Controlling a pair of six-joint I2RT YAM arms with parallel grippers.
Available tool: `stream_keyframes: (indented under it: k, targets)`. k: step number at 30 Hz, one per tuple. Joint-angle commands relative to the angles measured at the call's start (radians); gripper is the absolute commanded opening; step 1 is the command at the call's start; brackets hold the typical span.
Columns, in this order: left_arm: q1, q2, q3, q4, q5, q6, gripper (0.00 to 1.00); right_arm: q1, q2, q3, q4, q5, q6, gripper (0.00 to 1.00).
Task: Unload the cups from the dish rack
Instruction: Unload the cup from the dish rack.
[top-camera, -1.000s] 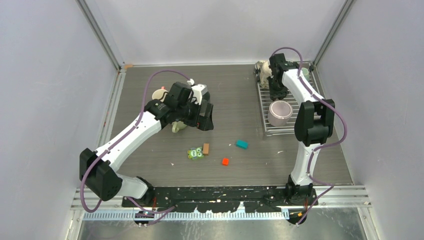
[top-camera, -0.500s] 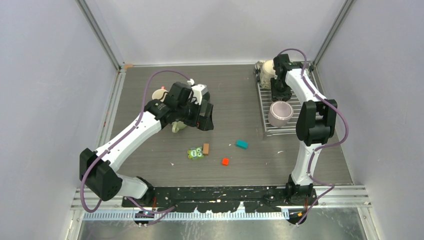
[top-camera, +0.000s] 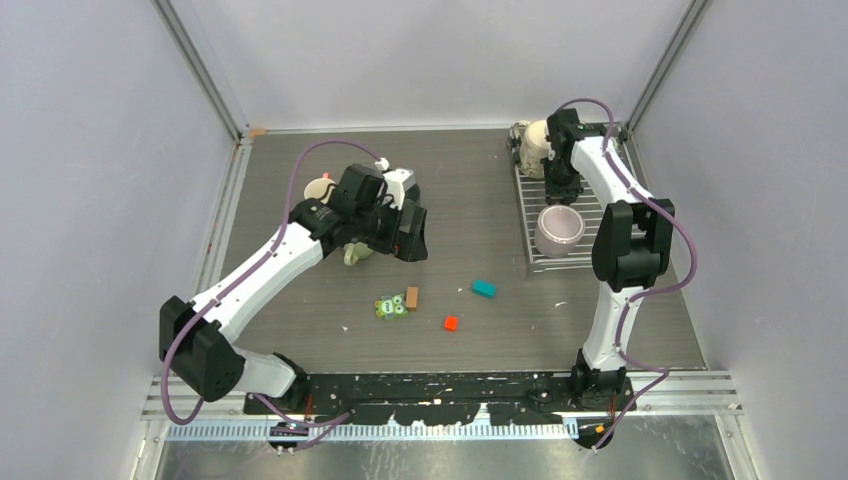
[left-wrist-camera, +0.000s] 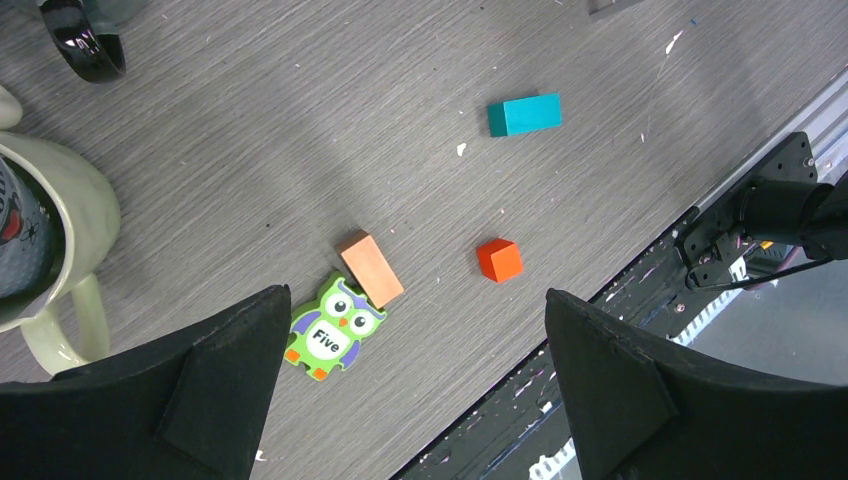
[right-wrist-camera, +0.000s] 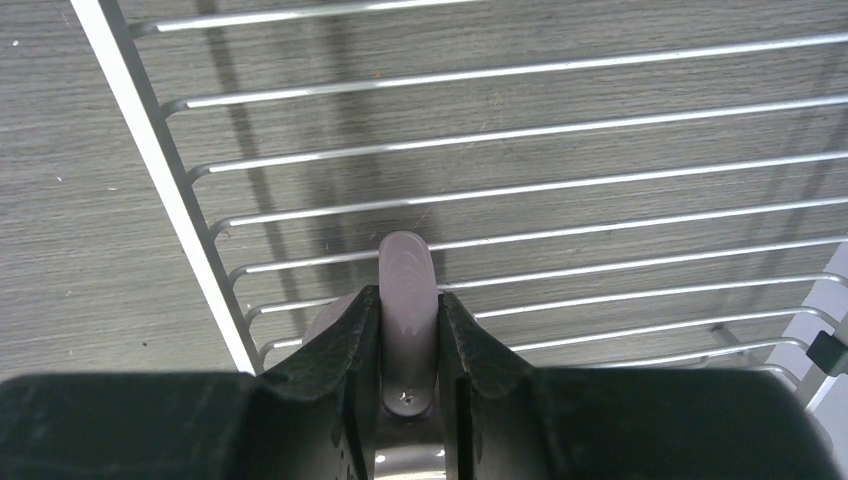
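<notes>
The dish rack lies at the table's far right, its thin bars filling the right wrist view. A mauve-pink cup stands on its near half. My right gripper reaches down just behind it, shut on that cup's handle, which sticks up between the two fingers. A cream cup sits at the rack's far left corner. My left gripper hangs open over the table's middle, nothing between its fingers. A pale green cup stands on the table beside it.
Small toys lie on the table: a teal block, a red cube, an orange block and a green owl piece. A dark cup and a cream-and-pink cup stand near the left arm. Walls enclose the table.
My right gripper has shifted slightly right over the rack, uncovering more of the cream cup. The mauve-pink cup has shifted slightly towards the front; the left arm has not moved.
</notes>
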Motion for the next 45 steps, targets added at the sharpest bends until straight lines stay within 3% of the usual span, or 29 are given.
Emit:
stream_keyframes:
  k: [1,7,14,24,37,45]
  targets:
    - [-0.005,0.006,-0.002,0.031,0.012,-0.007,1.00,0.003,-0.005,0.050,-0.031,0.005,0.025,0.14]
    - [-0.004,0.015,-0.002,0.036,0.012,-0.013,1.00,0.002,-0.040,0.081,-0.028,0.062,0.047,0.01]
    - [-0.004,0.029,0.009,0.042,0.014,-0.025,1.00,0.003,-0.138,0.078,0.005,0.051,0.090,0.01]
    - [-0.005,0.038,0.027,0.041,0.010,-0.034,1.00,0.022,-0.279,-0.050,0.137,0.101,0.141,0.01]
    - [-0.004,0.042,0.046,0.048,0.018,-0.053,1.00,0.056,-0.340,-0.175,0.230,0.135,0.162,0.01]
    - [-0.005,0.035,0.043,0.049,0.009,-0.050,1.00,0.060,-0.363,-0.234,0.274,0.170,0.204,0.30]
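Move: The right fingers already pinch the handle of the pink cup in the rack; its body sits about 6 cm back from the hand and near its height. The big cream cup stands roughly 12 cm ahead and 5 cm left of the hand, and the small green cup about 14 cm ahead and 12 cm right. From the open left hand the pink cup lies some 35 cm right, 9 cm ahead and 10 cm below. Upward, slowly and then quickly, the right hand goes about 7 cm away from the rack bars with the pink cup's handle still pinched, then hovers there. As it rises the wrist tips up nearly 20 degrees, so the fingers point more forward, with a slight clockwise turn; the grip keeps its width. ##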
